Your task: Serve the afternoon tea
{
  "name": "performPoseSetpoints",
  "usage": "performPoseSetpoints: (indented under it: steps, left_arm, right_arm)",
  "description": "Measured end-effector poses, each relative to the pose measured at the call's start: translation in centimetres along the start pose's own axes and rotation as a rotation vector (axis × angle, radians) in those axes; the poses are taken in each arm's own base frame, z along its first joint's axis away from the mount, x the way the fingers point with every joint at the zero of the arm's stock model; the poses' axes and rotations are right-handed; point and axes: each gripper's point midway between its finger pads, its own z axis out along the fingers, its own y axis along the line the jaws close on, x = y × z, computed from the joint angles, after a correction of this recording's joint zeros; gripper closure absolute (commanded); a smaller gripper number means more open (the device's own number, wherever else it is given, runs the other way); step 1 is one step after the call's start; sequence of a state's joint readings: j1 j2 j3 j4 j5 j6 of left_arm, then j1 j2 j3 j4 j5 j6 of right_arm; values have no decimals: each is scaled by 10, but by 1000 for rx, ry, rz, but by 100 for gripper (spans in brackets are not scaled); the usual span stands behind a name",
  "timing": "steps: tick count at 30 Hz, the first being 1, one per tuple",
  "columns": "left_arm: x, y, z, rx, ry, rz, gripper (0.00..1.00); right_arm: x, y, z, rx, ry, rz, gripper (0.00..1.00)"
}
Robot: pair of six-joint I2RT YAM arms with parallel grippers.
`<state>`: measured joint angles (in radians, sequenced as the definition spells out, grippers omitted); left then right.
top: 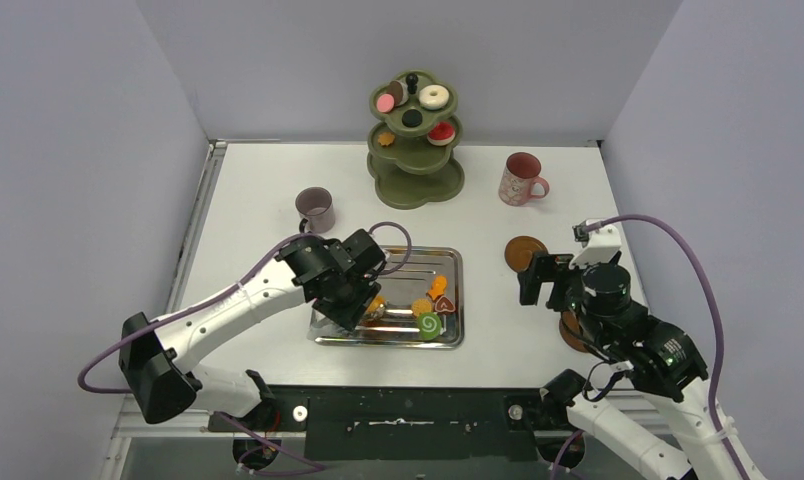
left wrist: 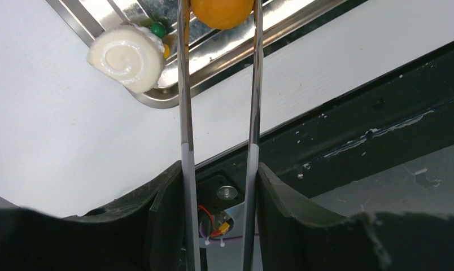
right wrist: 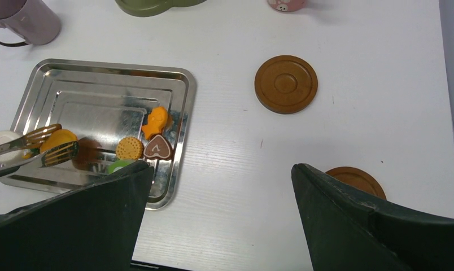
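Note:
My left gripper [top: 353, 290] [left wrist: 219, 176] is shut on the metal tongs [left wrist: 183, 113], over the left end of the steel tray [top: 458, 268]. The tong tips pinch an orange round sweet [left wrist: 222, 11] [right wrist: 58, 139]. A white swirl roll [left wrist: 127, 56] lies at the tray's corner. A fish sweet [right wrist: 157, 121], a round biscuit [right wrist: 129, 148], a heart biscuit [right wrist: 158, 147] and a green swirl [top: 429, 325] lie in the tray. My right gripper [top: 548, 280] [right wrist: 222, 166] hangs open and holds nothing, above bare table right of the tray.
The olive three-tier stand [top: 415, 140] at the back holds several sweets. A mauve mug [top: 316, 209] stands back left of the tray, a pink mug [top: 523, 180] at back right. One brown coaster [top: 525, 252] lies right of the tray, another [right wrist: 357, 179] under my right arm.

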<state>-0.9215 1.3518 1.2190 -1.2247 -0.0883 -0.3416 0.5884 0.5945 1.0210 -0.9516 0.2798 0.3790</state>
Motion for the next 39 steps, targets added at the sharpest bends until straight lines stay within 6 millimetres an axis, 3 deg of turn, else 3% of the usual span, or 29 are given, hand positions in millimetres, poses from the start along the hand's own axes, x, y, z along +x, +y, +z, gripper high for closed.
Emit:
performPoseSetpoints:
  steps: [10, 17, 26, 31, 35, 39]
  left_arm:
    - [-44, 5, -25, -24, -191, -33, 65]
    - [-107, 17, -41, -61, -380, -76, 65]
    - [-193, 62, -46, -115, -543, -187, 65]
    - [-247, 74, -51, -126, -620, -194, 66]
    - [-279, 77, -46, -116, -648, -196, 66]
    - [-294, 79, -34, -113, -637, -193, 66]
  right_arm:
    - [-3, 1, -8, -23, -30, 37, 0]
    - [-4, 3, -13, -50, -45, 59, 0]
    - [-4, 5, -16, -63, -50, 77, 0]
    - [-6, 6, -16, -64, -51, 78, 0]
    - [-9, 7, -16, -64, -52, 78, 0]
    - [-13, 8, -15, -66, -58, 80, 0]
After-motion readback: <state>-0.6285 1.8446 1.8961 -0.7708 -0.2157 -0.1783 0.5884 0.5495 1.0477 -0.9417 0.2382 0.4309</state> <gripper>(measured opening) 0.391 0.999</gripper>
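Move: The left hand already holds the tongs with the orange biscuit in their tips. The stand's middle tier, at its front lobe, lies about 38 cm ahead, 14 cm to the right and 2 cm above. On that tier, the star biscuit sits 6 cm left of that spot and 3 farther out, the red-topped sweet 6 right and 3 farther. The purple mug is some 23 cm ahead, 8 left, 10 lower. From the right hand, the lobe is roughly 32 cm ahead, 20 left, 10 lower. Forward in one quick sweep of about 28 cm, rising some 10 cm and drifting right, the left hand carries the tongs and biscuit from over the tray, past the right side of the purple mug, to the stand's middle tier. On the way the fingers tilt from straight down to forward by some 35 degrees, keeping their grip; at the end the hand slows and just begins to sink. ##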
